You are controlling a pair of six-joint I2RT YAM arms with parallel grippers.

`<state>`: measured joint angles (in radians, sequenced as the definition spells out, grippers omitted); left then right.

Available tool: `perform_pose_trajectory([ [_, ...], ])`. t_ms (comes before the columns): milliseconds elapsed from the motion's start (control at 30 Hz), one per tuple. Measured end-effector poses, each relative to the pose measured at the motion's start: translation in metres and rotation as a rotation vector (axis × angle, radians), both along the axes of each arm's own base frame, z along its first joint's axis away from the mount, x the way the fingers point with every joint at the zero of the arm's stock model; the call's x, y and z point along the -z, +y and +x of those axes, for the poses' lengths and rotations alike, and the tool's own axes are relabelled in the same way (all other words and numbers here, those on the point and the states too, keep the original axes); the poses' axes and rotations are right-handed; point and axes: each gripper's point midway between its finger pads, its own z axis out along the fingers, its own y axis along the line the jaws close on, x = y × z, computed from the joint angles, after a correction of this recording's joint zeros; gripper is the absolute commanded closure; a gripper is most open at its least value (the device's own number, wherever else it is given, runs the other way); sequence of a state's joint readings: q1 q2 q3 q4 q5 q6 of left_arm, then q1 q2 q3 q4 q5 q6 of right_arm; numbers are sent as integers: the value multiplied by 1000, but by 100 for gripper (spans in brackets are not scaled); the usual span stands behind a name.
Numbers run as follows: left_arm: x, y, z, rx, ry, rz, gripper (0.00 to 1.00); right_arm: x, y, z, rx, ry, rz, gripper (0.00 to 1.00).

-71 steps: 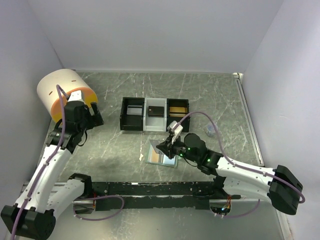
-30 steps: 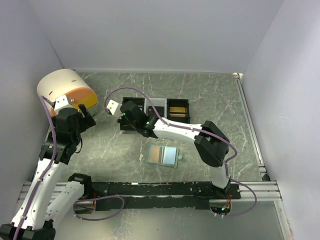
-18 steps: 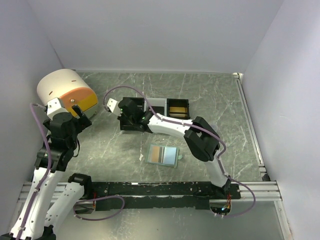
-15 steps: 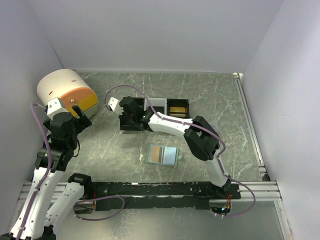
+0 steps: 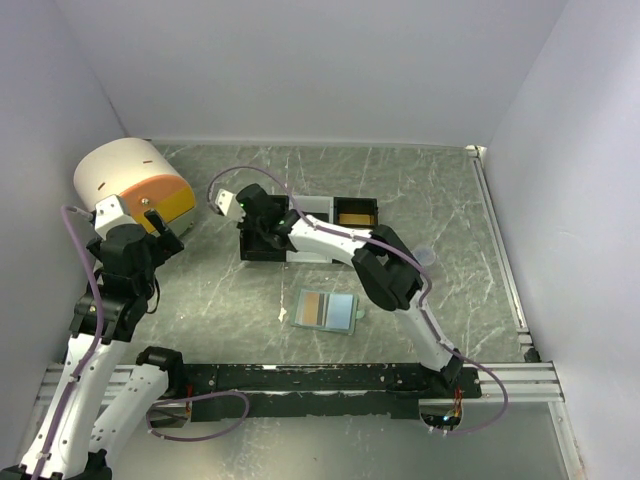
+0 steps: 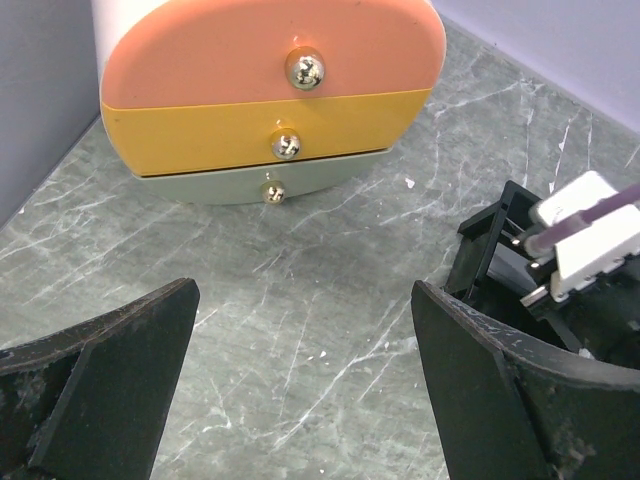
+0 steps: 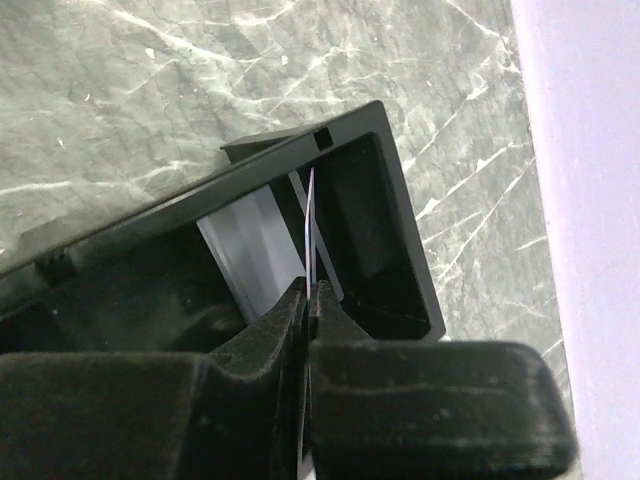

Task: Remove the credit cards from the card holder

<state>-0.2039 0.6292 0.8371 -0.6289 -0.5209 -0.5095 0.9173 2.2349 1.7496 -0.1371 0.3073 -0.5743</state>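
Observation:
The card holder (image 5: 327, 311) lies open on the table in front of the tray, with a tan card (image 5: 314, 308) showing on its left panel and a pale blue right panel. My right gripper (image 5: 264, 232) reaches over the left compartment of the black-and-white tray (image 5: 266, 258). In the right wrist view that gripper (image 7: 310, 290) is shut on a thin credit card (image 7: 311, 225), seen edge-on and upright above the tray's compartment (image 7: 396, 185). My left gripper (image 5: 152, 236) hangs open near the drawer unit, with only bare table between its fingers (image 6: 120, 370).
A round drawer unit (image 5: 130, 185) with orange, yellow and grey drawers (image 6: 270, 95) stands at the back left. A small translucent object (image 5: 424, 258) sits right of the tray. Walls close the table on three sides. The tray's corner (image 6: 495, 235) shows beside my left fingers.
The right arm has swung from the holder to the tray with the card and now sits further over the left compartment. The left arm drew back slightly toward the left.

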Motion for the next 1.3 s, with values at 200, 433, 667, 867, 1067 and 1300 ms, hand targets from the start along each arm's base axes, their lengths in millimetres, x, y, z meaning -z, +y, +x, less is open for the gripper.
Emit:
perform_pose_trajectory([
  [200,0,0,0,0,0,0,0,19,1,8,-19,-11,-70,100],
  [433,1,0,1,1,5,1,0,15,-5,21,-15,-78,-119,99],
  [667,0,0,0,0,2,1,0,26,-4,27,-24,-97,-146,97],
  [867,-3,0,-1,1,-12,-2,0,37,-6,28,-22,-85,-161,85],
  [1067,-2,0,-1,1,-9,-2,0,38,-7,28,-19,-82,-156,70],
  [1300,-1,0,0,2,-4,-1,0,44,-8,25,-25,-56,-148,50],
])
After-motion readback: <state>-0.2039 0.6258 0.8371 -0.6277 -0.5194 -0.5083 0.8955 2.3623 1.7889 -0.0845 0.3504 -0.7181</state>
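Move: The right hand still pinches one card just above the far half of the left black compartment of the tray box. That compartment's middle lies about 4 cm back, 1 cm right and 7 cm below. The light middle compartment is some 12 cm to the right and 4 cm back; the emptied card holder lies about 24 cm back, 15 cm right. From the idle left hand the black compartment is roughly 13 cm ahead, 25 cm right, 22 cm down. Down and a little forward, the right hand lowers the pinched card into the far part of the black compartment, sinking about 4.5 cm in two steps with a mostly forward stretch between, while its left side dips slightly. During the last of the sinking the fingers open to nearly half and let go of the card. ##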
